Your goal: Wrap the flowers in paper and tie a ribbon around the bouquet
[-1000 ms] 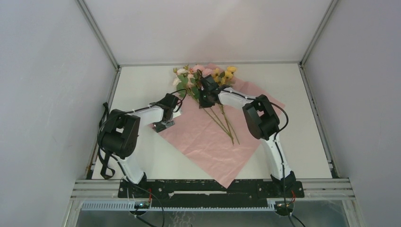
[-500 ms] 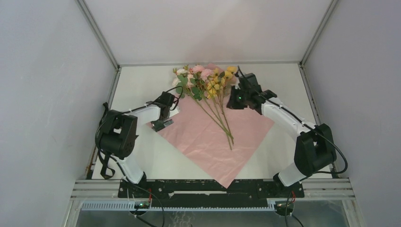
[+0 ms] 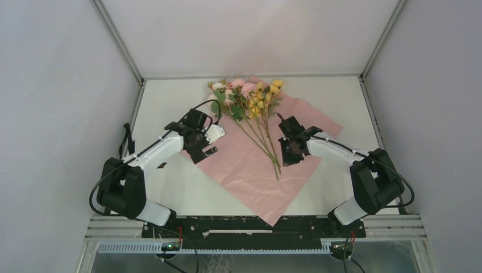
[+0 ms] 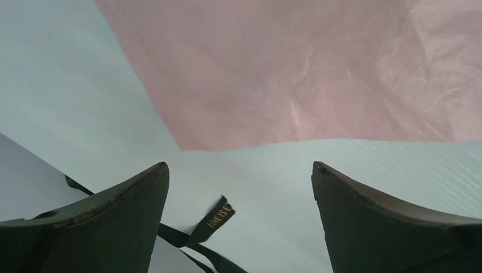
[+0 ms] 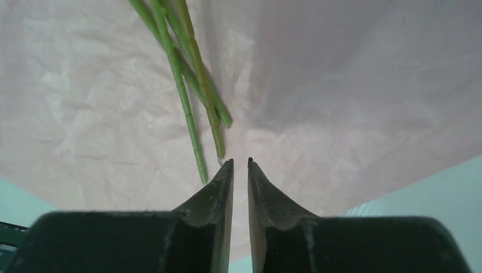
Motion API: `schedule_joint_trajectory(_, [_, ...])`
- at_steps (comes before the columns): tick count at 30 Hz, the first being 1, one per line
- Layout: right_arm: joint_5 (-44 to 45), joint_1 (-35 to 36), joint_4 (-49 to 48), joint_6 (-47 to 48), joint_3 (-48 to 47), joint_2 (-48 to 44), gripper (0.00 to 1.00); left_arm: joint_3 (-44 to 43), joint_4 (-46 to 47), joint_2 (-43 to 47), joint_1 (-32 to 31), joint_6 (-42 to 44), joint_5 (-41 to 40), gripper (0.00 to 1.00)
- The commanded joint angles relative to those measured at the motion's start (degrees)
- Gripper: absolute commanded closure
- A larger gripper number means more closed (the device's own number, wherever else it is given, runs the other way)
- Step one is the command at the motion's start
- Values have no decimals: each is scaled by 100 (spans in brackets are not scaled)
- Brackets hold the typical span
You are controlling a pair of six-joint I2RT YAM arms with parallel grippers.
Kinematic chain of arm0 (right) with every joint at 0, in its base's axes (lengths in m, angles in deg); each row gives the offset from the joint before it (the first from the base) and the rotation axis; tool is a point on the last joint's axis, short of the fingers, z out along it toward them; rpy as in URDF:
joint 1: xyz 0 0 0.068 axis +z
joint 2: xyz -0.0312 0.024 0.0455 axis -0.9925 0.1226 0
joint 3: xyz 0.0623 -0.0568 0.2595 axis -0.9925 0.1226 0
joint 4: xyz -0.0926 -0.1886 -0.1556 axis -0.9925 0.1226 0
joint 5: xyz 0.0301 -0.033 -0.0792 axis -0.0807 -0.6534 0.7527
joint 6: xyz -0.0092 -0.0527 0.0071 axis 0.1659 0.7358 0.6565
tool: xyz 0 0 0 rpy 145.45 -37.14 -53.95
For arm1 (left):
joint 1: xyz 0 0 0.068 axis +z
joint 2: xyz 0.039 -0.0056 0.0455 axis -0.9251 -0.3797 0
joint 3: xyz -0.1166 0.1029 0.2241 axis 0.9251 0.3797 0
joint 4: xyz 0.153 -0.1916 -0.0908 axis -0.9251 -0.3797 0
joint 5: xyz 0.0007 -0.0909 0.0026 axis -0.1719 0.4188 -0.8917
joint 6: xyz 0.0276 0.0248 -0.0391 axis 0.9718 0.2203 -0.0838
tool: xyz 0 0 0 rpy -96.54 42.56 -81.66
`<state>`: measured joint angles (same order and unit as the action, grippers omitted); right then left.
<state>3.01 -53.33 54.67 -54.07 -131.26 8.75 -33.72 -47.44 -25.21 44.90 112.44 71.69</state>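
The flowers [image 3: 250, 95], with pink, yellow and cream blooms, lie loose on the flat pink paper [image 3: 250, 176], their stalks [image 3: 266, 145] pointing toward me. No wrapped bouquet is in view. My right gripper [image 3: 287, 159] hovers just right of the stalk ends [image 5: 196, 108], its jaws a narrow crack apart [image 5: 240, 162] with nothing between them. My left gripper [image 3: 206, 151] stands wide open [image 4: 240, 168] over the table at the paper's left corner [image 4: 295, 74]. A dark ribbon [image 4: 219, 215] with gold print lies curled below it.
Grey enclosure walls [image 3: 68, 114] close in on both sides and the back. The paper's near corner [image 3: 274, 219] overhangs the black rail at the table's front. White table surface [image 3: 170, 193] shows left of the sheet.
My right arm left the blooms, swung out right, then came back low to the stalk ends with its jaws cracked open. The left arm rose a little and turned at the paper's left corner.
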Motion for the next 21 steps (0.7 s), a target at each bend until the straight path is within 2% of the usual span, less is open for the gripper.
schedule_joint_trajectory(1, [410, 126, 218, -122, 266, -198, 77, 155, 28, -314, -5, -196, -107, 0])
schedule_joint_trajectory(6, [196, 337, -240, -317, 613, 121, 77, 274, 441, -790, -46, -118, -1003, 0])
schedule_joint_trajectory(9, [201, 671, -523, -538, 687, 487, 78, 192, 498, -856, -19, -161, -1190, 0])
schedule_joint_trajectory(15, [-695, 1188, -1535, -1066, 678, 960, 80, -282, 389, -744, 441, -198, -1020, 0])
schedule_joint_trajectory(17, [-714, 1219, -1575, -1107, 633, 921, 80, -377, 322, -627, 518, -199, -991, 0])
schedule_joint_trajectory(21, [-657, 1184, -1319, -681, 607, 316, 80, -149, 14, 22, 434, 141, -81, 0])
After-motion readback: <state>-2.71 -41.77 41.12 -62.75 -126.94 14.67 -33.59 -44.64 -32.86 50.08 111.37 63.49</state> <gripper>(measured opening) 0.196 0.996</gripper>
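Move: The loose stem ends lie about 3 cm left and 4 cm back of my right hand, some 4 cm below it. From that hand, the yellow flower heads are about 27 cm ahead and 9 cm left, and the paper's near corner is 24 cm back and 5 cm left. The paper's left corner is about 4 cm ahead and 3 cm left of my left hand, 8 cm down; the ribbon end is 1 cm back and 10 cm left. With fingers kept nearly shut, I bring my right hand back and down about 4 cm each onto the paper beside the stem ends, then sweep it left some 8 cm, fingertips pushing the stems along. Meanwhile my open left hand sinks about 4 cm and drifts left about 5 cm towards the ribbon end, turning slightly counter-clockwise and rising again a little at the end. ##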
